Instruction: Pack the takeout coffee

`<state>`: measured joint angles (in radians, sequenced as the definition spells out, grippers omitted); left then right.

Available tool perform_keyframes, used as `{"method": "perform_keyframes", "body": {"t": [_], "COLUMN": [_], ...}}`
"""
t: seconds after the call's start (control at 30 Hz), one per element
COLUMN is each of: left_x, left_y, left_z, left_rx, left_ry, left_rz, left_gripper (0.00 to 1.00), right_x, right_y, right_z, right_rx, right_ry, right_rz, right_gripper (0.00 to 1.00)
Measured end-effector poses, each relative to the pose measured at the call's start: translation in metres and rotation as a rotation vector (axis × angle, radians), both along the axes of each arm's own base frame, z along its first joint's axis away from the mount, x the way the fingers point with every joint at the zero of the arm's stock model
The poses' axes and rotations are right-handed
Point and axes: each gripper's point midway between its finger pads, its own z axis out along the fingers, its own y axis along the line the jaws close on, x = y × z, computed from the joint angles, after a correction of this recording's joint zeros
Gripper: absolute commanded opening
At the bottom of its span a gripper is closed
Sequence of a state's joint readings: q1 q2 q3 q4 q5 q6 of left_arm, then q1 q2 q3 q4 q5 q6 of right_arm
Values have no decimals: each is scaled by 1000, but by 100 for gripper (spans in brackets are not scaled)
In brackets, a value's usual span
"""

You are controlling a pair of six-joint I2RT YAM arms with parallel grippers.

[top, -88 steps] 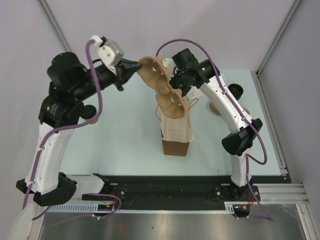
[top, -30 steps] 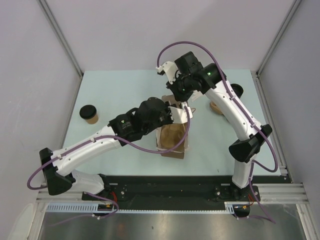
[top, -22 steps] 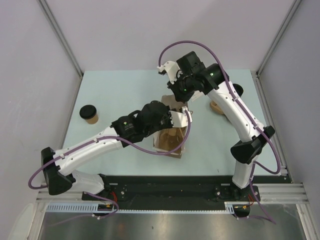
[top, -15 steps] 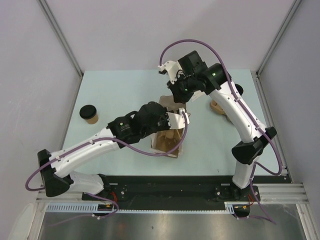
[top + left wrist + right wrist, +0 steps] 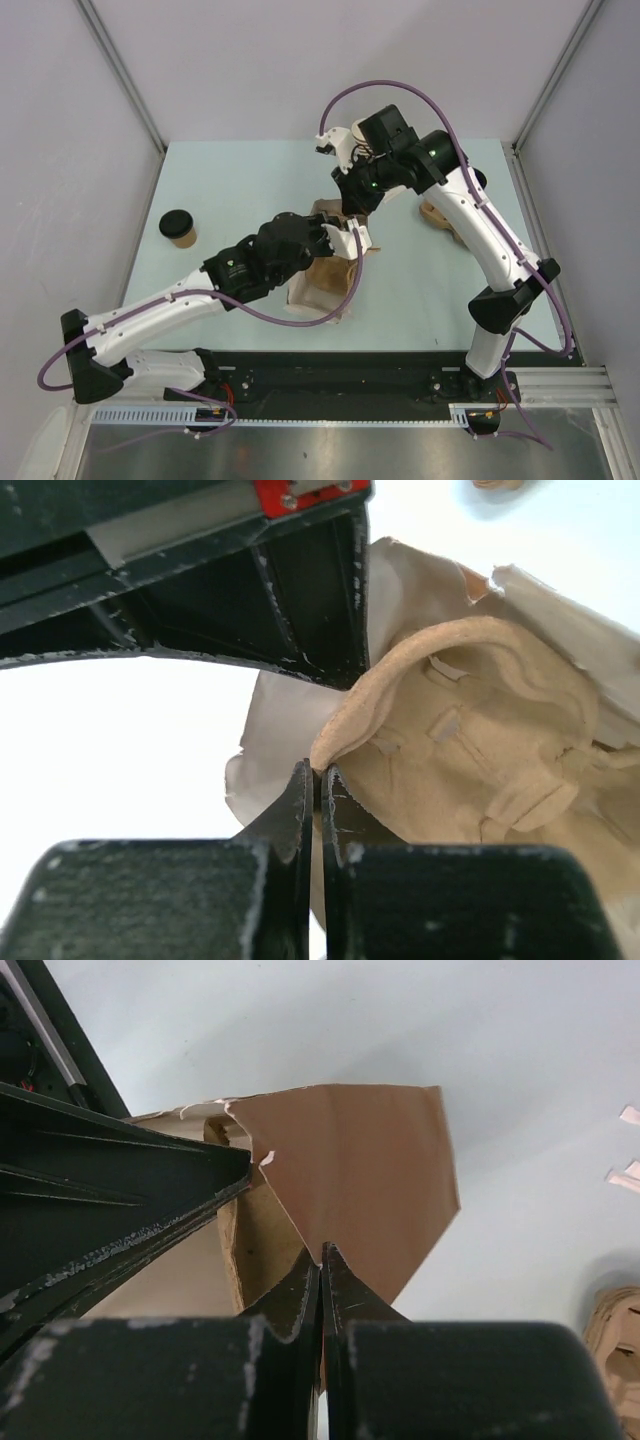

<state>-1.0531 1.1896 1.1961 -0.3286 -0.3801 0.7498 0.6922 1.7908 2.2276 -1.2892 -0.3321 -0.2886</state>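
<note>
The takeout coffee (image 5: 178,226), a small tan cup with a black lid, stands alone at the table's left, far from both grippers. At the centre a brown paper bag (image 5: 318,292) leans toward the near left. A moulded-pulp cup tray (image 5: 480,730) sits down inside the bag (image 5: 262,742). My left gripper (image 5: 318,772) is shut on the tray's curved rim, at the bag's mouth (image 5: 338,236). My right gripper (image 5: 321,1250) is shut on the bag's top edge (image 5: 350,1160), just behind the left one (image 5: 352,206).
A tan moulded-pulp cup tray (image 5: 436,213) lies at the right, partly behind the right arm. A dark round thing (image 5: 474,180) sits beyond it near the right edge. Grey walls and metal posts close in the table.
The tray, held in the air above the bag earlier, is now inside it. Over the last second the left arm drew back toward the near left and the bag tilted that way.
</note>
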Motion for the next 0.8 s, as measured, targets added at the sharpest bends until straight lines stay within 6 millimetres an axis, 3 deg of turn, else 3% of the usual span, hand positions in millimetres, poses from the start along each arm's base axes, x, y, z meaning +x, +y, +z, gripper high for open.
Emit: {"method": "perform_keyframes", "body": {"t": [0.27,0.5,0.8], "left_x": [-6,-11,-17], "left_y": [2,0,-5], "left_z": [-6,-20,-59], "left_rx": [11,25,118], "left_ry": [-103,-74,29], "left_rz": [-28,-53,-87], "left_gripper": [0,0,0], "right_x": [-3,-5,-7], "right_y": [1,-1,3], "right_z": [-2,-2,-4], "right_rx": [14,41,57], "right_ry": [25,68,95], "right_rz": [17,30,50], "right_gripper": [0,0,0]}}
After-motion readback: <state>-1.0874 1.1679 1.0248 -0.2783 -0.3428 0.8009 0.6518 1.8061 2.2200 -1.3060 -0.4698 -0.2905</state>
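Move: The left fingers already pinch the cup carrier's rim; the open bag's middle lies about 6 cm back from them, 2 cm left and 14 cm below. From the right hand, shut on the bag's far rim, the bag's middle is roughly 8 cm back, 4 cm left and 14 cm down. From the left hand, the cup stack stands some 24 cm ahead and 9 cm right, the second carrier about 12 cm ahead and 28 cm right, both over 20 cm lower. Still pinching the carrier's rim, the left hand sinks about 5 cm into the bag held by the right. ##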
